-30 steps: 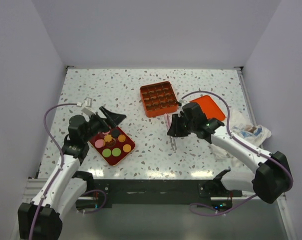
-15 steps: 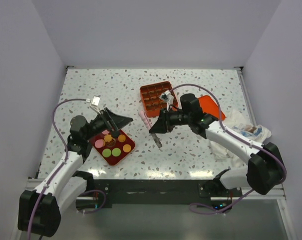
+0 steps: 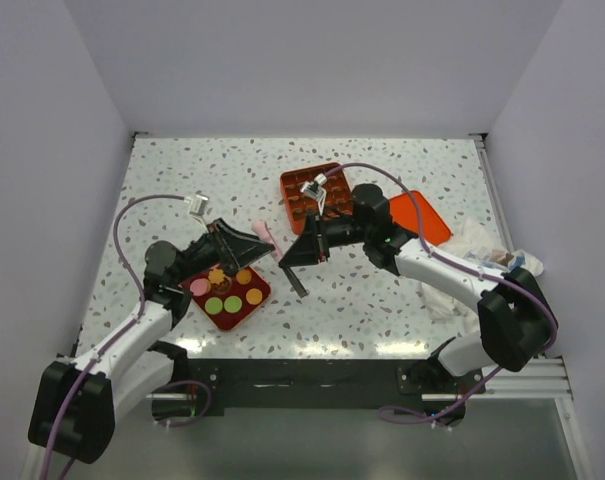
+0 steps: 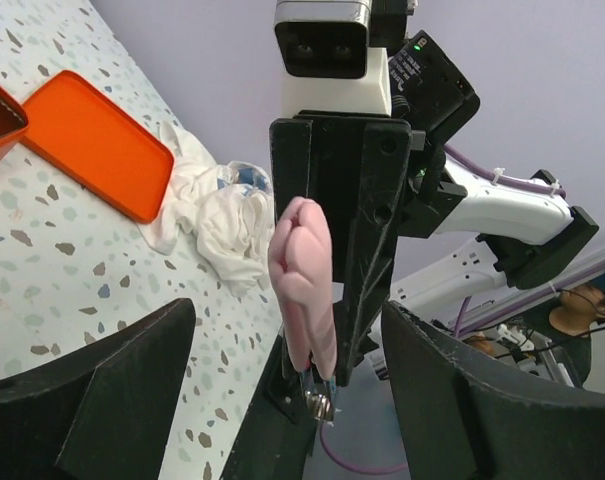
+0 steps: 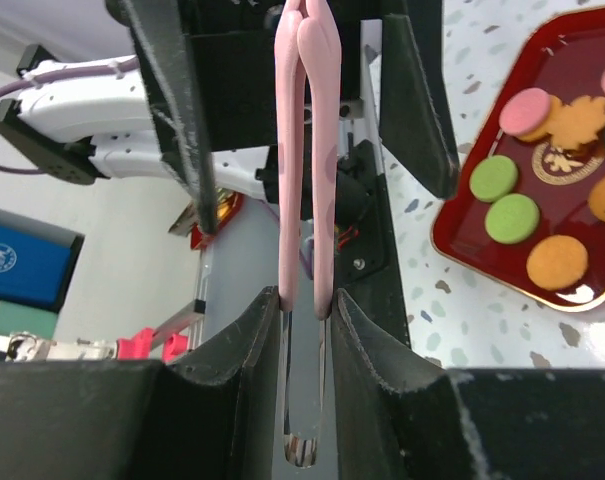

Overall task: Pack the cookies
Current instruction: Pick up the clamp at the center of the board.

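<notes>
Several cookies (image 3: 233, 302), pink, green, orange and dark, lie on a red tray (image 3: 195, 297) at the front left; the right wrist view shows the cookies (image 5: 512, 217) too. My right gripper (image 3: 300, 252) (image 5: 307, 297) is shut on pink tongs (image 3: 265, 231) (image 5: 304, 150) near their metal bend, holding them out to the left. My left gripper (image 3: 254, 247) (image 4: 287, 310) stands open, tilted up above the tray. Its fingers (image 4: 102, 390) flank the pink tongs (image 4: 300, 280) with a gap on each side.
An orange box with a grid of cells (image 3: 300, 196) sits mid-table, partly behind the right arm. Its flat orange lid (image 3: 427, 216) lies to the right. A white crumpled bag (image 3: 487, 262) rests by the right edge. Purple cables loop over both arms.
My right arm has swung left, carrying the tongs from near the orange lid to between my left gripper's fingers. The left gripper has lifted toward them and narrowed slightly.
</notes>
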Action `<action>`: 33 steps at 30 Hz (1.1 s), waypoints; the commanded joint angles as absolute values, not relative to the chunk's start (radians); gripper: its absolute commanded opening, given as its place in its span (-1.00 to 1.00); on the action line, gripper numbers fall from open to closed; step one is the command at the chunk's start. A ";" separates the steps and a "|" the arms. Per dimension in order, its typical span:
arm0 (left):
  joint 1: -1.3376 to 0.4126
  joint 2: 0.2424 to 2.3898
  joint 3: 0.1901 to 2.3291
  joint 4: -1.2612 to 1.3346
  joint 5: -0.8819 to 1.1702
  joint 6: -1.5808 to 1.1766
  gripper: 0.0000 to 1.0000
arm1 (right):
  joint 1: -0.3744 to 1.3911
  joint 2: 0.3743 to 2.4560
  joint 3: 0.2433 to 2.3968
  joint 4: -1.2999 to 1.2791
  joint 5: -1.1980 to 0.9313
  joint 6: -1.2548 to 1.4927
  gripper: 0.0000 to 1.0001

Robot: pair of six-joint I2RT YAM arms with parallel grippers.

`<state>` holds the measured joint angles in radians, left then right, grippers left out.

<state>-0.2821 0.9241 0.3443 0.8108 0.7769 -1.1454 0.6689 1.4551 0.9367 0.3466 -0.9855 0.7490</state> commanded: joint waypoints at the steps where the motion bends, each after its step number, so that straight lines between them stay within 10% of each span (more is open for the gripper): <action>1: -0.304 0.945 0.345 0.963 0.762 -1.173 0.55 | 0.681 1.454 0.985 0.463 -1.042 0.798 -0.80; 14: -0.313 1.005 0.327 1.193 0.764 -1.279 -0.55 | 0.683 1.459 0.986 0.466 -1.039 0.801 -0.62; 22: -0.313 0.940 0.313 1.072 0.646 -1.279 -0.62 | 0.683 1.456 1.015 0.328 -1.009 0.681 0.22; 33: -0.313 0.859 0.380 0.832 0.465 -1.252 -0.63 | 0.721 1.474 1.061 0.227 -0.925 0.577 0.29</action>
<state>-0.3092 0.8875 0.3218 0.9169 0.5591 -1.2709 0.6930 1.4689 0.9966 0.2520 -0.9783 0.6327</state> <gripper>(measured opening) 0.245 0.657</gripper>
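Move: The left gripper, open and empty, has the clamp's pink end at its fingers; the clamp's middle lies about 3 cm back, 3 cm right and 1 cm above. The cookie tray is some 13 cm left, 3 cm farther out and 22 cm below, the brown box about 30 cm ahead, 11 cm right and 21 cm below. The right gripper already pinches the clamp around its middle; the left gripper waits roughly 3 cm ahead and 4 cm left, about level. Raise the left gripper about 2.5 cm while closing its fingers on the clamp's pink arms, the right hand keeping its pinch and easing up and slightly back about 1 cm. Once the left grips, open the right fingers to free the clamp, then draw the left hand forward and left, fingertips tilting up some 10 degrees, as the right sinks back about 1 cm. ##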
